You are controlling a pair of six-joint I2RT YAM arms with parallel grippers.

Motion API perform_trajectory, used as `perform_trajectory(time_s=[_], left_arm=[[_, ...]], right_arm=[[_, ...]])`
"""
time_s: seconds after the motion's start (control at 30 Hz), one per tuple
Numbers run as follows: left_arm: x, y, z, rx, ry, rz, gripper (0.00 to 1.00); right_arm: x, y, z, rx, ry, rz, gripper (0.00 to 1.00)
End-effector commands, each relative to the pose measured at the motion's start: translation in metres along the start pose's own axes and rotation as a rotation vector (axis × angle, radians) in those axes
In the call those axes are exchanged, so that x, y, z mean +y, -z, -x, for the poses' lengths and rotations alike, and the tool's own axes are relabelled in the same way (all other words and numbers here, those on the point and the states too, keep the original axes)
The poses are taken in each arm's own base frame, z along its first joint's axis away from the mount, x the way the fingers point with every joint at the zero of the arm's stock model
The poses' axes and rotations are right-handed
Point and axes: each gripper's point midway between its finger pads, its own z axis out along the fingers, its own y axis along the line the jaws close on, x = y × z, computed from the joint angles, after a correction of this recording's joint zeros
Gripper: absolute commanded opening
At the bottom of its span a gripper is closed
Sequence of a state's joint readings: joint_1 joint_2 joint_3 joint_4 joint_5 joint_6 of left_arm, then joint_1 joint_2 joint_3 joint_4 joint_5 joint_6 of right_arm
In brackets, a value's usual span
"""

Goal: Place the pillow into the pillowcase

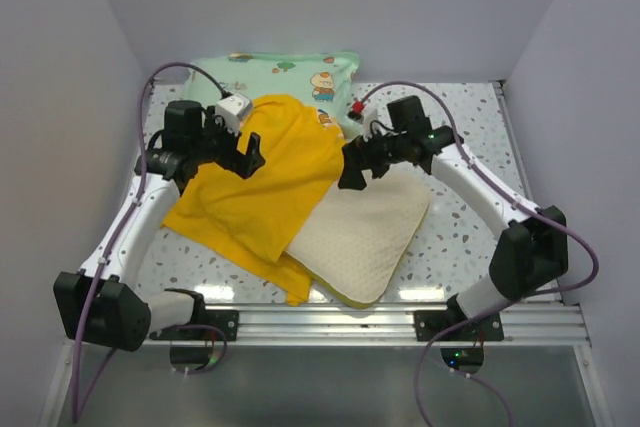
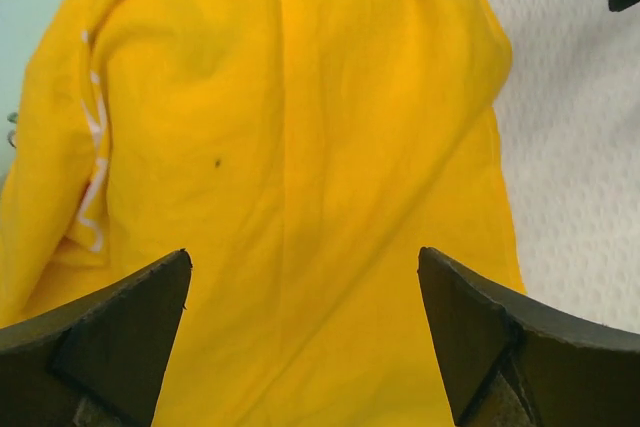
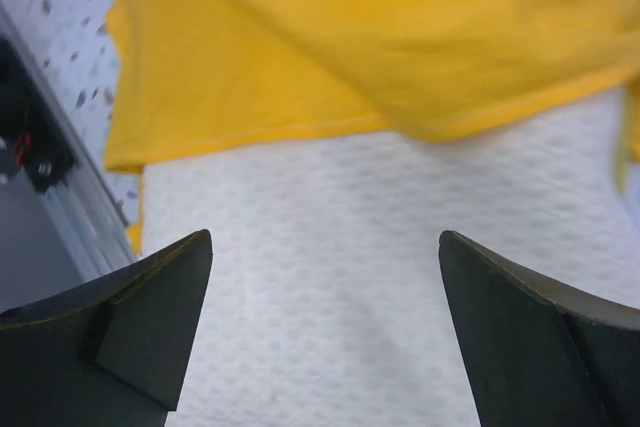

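Observation:
The bright yellow pillowcase (image 1: pixel 255 187) lies crumpled at the table's middle left, draped over the left part of the cream textured pillow (image 1: pixel 370 232). The pillow's right and near parts show. My left gripper (image 1: pixel 247 159) hovers open over the pillowcase's far side. In the left wrist view only yellow pillowcase (image 2: pixel 300 137) shows between its fingers (image 2: pixel 120 337), with the pillow (image 2: pixel 580 147) at the right. My right gripper (image 1: pixel 351 172) stands open at the pillow's far edge. In the right wrist view it (image 3: pixel 325 247) is above bare pillow (image 3: pixel 400 227), the pillowcase (image 3: pixel 350 37) hem just beyond.
A mint-green cartoon-print pillow (image 1: pixel 290 72) lies against the back wall, partly under the yellow fabric. A metal rail (image 1: pixel 400 322) runs along the table's near edge. White walls close in the left, right and back sides of the speckled table (image 1: pixel 460 207).

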State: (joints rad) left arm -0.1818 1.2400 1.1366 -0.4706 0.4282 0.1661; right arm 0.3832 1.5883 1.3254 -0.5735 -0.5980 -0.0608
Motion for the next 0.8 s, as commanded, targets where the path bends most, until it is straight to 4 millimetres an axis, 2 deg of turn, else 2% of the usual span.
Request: perform_trajectory(time_s=[0.0, 0.03, 0.07, 0.1, 0.17, 0.2, 0.27, 0.3, 0.33, 0.43, 0.5, 0.53, 0.57, 0.6, 0.63, 0.67, 0.7, 0.73, 0.77], left_arm=[[-0.026, 0.011, -0.048, 0.159, -0.017, -0.147, 1.00], [-0.025, 0.018, -0.045, 0.134, -0.030, -0.132, 1.00], [-0.024, 0.020, -0.048, 0.132, -0.027, -0.118, 1.00], [-0.022, 0.023, -0.046, 0.123, -0.023, -0.107, 1.00], [-0.017, 0.028, -0.041, 0.110, 0.018, -0.091, 1.00], [-0.015, 0.030, -0.039, 0.107, 0.039, -0.089, 1.00], [-0.005, 0.036, -0.036, 0.092, 0.097, -0.080, 1.00], [0.000, 0.039, -0.035, 0.082, 0.114, -0.075, 1.00], [0.010, 0.046, -0.035, 0.063, 0.134, -0.059, 1.00], [0.016, 0.055, -0.045, 0.076, 0.060, -0.049, 1.00], [0.009, 0.058, -0.055, 0.097, -0.025, -0.086, 0.99], [-0.004, 0.067, -0.071, 0.146, -0.056, -0.133, 0.98], [-0.007, 0.070, -0.083, 0.174, -0.215, -0.184, 0.96], [-0.013, 0.074, -0.096, 0.214, -0.275, -0.210, 0.96], [-0.027, 0.084, -0.111, 0.261, -0.332, -0.251, 0.96], [-0.029, 0.088, -0.136, 0.319, -0.418, -0.275, 0.96], [-0.051, 0.094, -0.144, 0.325, -0.506, -0.327, 0.95], [-0.060, 0.095, -0.167, 0.374, -0.531, -0.355, 0.96], [-0.069, 0.096, -0.173, 0.371, -0.565, -0.379, 0.97]], right_arm=[[0.066, 0.003, -0.065, 0.217, 0.216, 0.110, 0.99], [0.085, -0.007, -0.079, 0.258, 0.285, 0.118, 0.99], [0.092, -0.013, -0.089, 0.267, 0.313, 0.115, 0.99], [0.111, -0.021, -0.100, 0.291, 0.357, 0.140, 0.99], [0.112, -0.035, -0.111, 0.328, 0.383, 0.105, 0.99], [0.122, -0.042, -0.120, 0.352, 0.397, 0.120, 0.99], [0.124, -0.058, -0.137, 0.402, 0.414, 0.111, 0.98], [0.133, -0.064, -0.146, 0.425, 0.429, 0.125, 0.99], [0.134, -0.069, -0.151, 0.437, 0.428, 0.124, 0.99], [0.127, -0.090, -0.167, 0.500, 0.394, 0.107, 0.99], [0.121, -0.100, -0.165, 0.497, 0.378, 0.089, 0.80], [0.121, -0.100, -0.161, 0.482, 0.362, 0.097, 0.70], [0.122, -0.103, -0.155, 0.454, 0.348, 0.104, 0.60], [0.125, -0.102, -0.149, 0.440, 0.308, 0.135, 0.35], [0.127, -0.101, -0.144, 0.424, 0.289, 0.158, 0.22], [0.130, -0.101, -0.134, 0.392, 0.251, 0.176, 0.04], [0.131, -0.099, -0.126, 0.365, 0.211, 0.209, 0.00], [0.134, -0.100, -0.118, 0.339, 0.196, 0.242, 0.00], [0.132, -0.099, -0.111, 0.321, 0.148, 0.250, 0.00]])
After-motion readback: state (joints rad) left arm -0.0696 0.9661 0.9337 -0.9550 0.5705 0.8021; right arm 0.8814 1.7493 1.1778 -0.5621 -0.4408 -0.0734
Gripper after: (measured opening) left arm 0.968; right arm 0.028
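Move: The pillow's near-left corner, beside the pillowcase hem, lies about 17 cm back from the right hand, 9 cm to its left and 14 cm below. From that same hand the pillow's exposed middle is about 9 cm back and 2 cm to the right, while the hem corner is roughly 16 cm back and 17 cm left. For the left hand, that hem corner is some 16 cm back, 9 cm right and 19 cm down, the pillow corner 17 cm back and 18 cm right. The right fingers shut on the pillow's near-left corner beside the hem and pinch a fold; the open hand first sweeps some 18 cm back and 9 cm left, turning about 30 degrees counter-clockwise, then sinks 13 cm. Once closed, it eases slightly forward and up. The open, empty left hand goes back about 12 cm, down and somewhat left over the pillowcase, finally turning clockwise. ##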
